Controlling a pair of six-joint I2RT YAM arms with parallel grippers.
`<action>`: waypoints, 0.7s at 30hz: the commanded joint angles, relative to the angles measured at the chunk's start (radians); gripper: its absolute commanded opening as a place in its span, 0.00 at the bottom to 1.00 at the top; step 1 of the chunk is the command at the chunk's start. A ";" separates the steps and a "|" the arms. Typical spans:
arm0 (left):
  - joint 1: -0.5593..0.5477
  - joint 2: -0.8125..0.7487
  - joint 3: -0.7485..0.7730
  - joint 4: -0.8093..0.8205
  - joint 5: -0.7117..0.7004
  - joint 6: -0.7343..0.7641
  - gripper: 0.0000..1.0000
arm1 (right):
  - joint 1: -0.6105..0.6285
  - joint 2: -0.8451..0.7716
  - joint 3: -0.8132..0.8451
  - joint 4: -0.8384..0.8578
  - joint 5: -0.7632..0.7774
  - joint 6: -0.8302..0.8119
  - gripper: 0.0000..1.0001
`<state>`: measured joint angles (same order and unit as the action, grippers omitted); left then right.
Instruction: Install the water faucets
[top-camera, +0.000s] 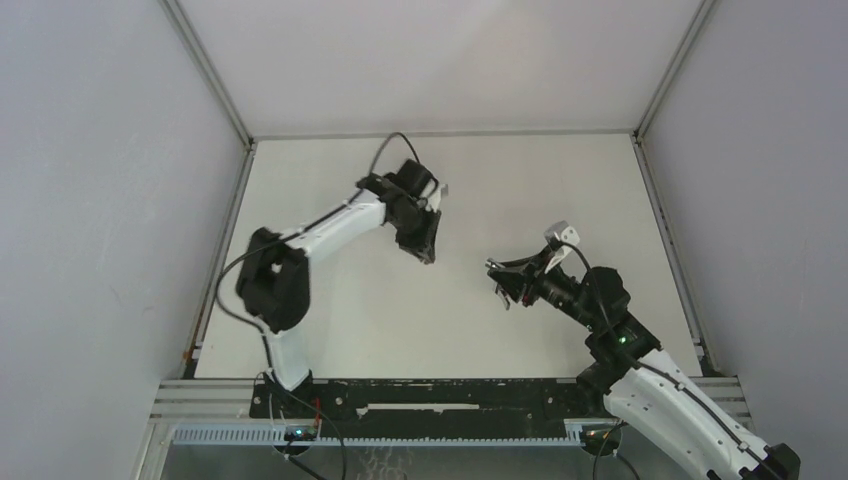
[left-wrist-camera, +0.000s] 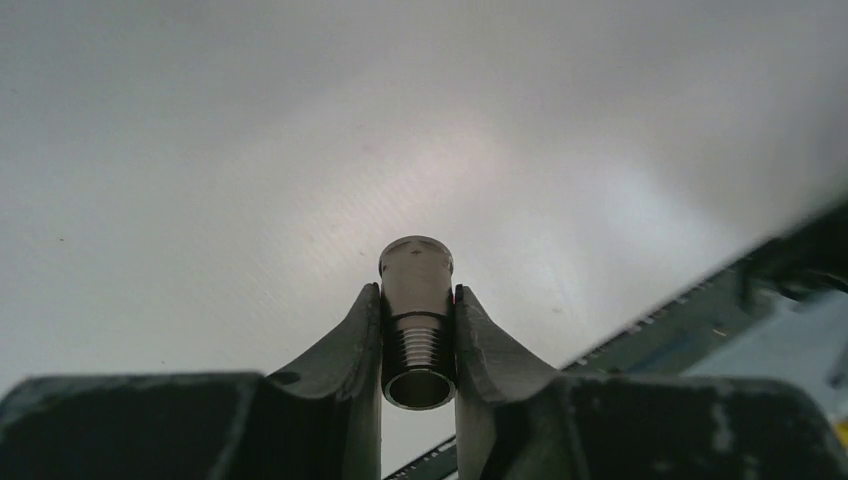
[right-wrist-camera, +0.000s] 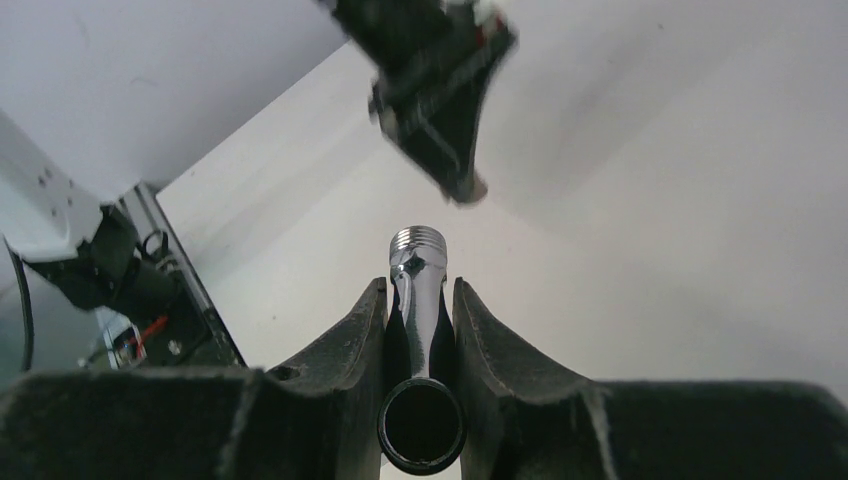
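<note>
In the left wrist view, the short dull-grey stub (left-wrist-camera: 416, 262) of the water faucets stands upright between my left gripper's (left-wrist-camera: 417, 290) fingers, threaded open end towards the camera. Both pads press its sides, so that gripper is shut on it. My right gripper (right-wrist-camera: 419, 285) is shut on the shiny chrome tap piece (right-wrist-camera: 418, 262), whose threaded tip points away and whose dark round opening faces the camera. From above, the left gripper (top-camera: 428, 250) hangs over the table's middle, and the right gripper (top-camera: 497, 278) sits a short way to its right, pointing left. The left gripper (right-wrist-camera: 440, 110) shows beyond the chrome tip in the right wrist view.
The white table (top-camera: 560, 180) is walled in by grey panels on both sides and at the back. A black and aluminium rail (top-camera: 450, 395) runs along the near edge by the arm bases. The left arm's base and cables (right-wrist-camera: 120, 280) show at the right wrist view's left.
</note>
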<state>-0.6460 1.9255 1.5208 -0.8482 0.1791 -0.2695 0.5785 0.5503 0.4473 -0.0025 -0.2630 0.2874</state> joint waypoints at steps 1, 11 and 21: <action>0.105 -0.301 0.123 0.016 0.392 0.034 0.00 | 0.025 -0.079 -0.060 0.274 -0.091 -0.161 0.00; 0.206 -0.492 -0.029 0.242 0.911 -0.324 0.00 | 0.178 -0.036 0.065 0.184 -0.073 -0.500 0.00; 0.205 -0.549 -0.157 0.475 1.130 -0.608 0.00 | 0.432 0.022 0.051 0.373 0.253 -0.975 0.00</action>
<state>-0.4454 1.4269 1.4010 -0.5320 1.1629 -0.7155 0.9630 0.5480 0.4747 0.2291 -0.1261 -0.3992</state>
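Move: The left hand points down with the tee fitting already in its fingers, low over the table. The water faucet it is being taken to sits in the right fingers, about 15 cm to the right, some 9 cm nearer the base and roughly 15 cm higher. From the right hand, the tee fitting lies about 15 cm left, 9 cm farther forward and around 15 cm below. Nothing else stands nearby. Still pinching the tee fitting, the left hand shoots up about 26 cm, then draws back some 8 cm, its fingers swinging from pointing down to nearly level, towards the faucet on the right. The right hand keeps its grip on the faucet, rises some 7 cm while easing left and back, and rolls roughly 40 degrees, turning its fingers more to the left. ##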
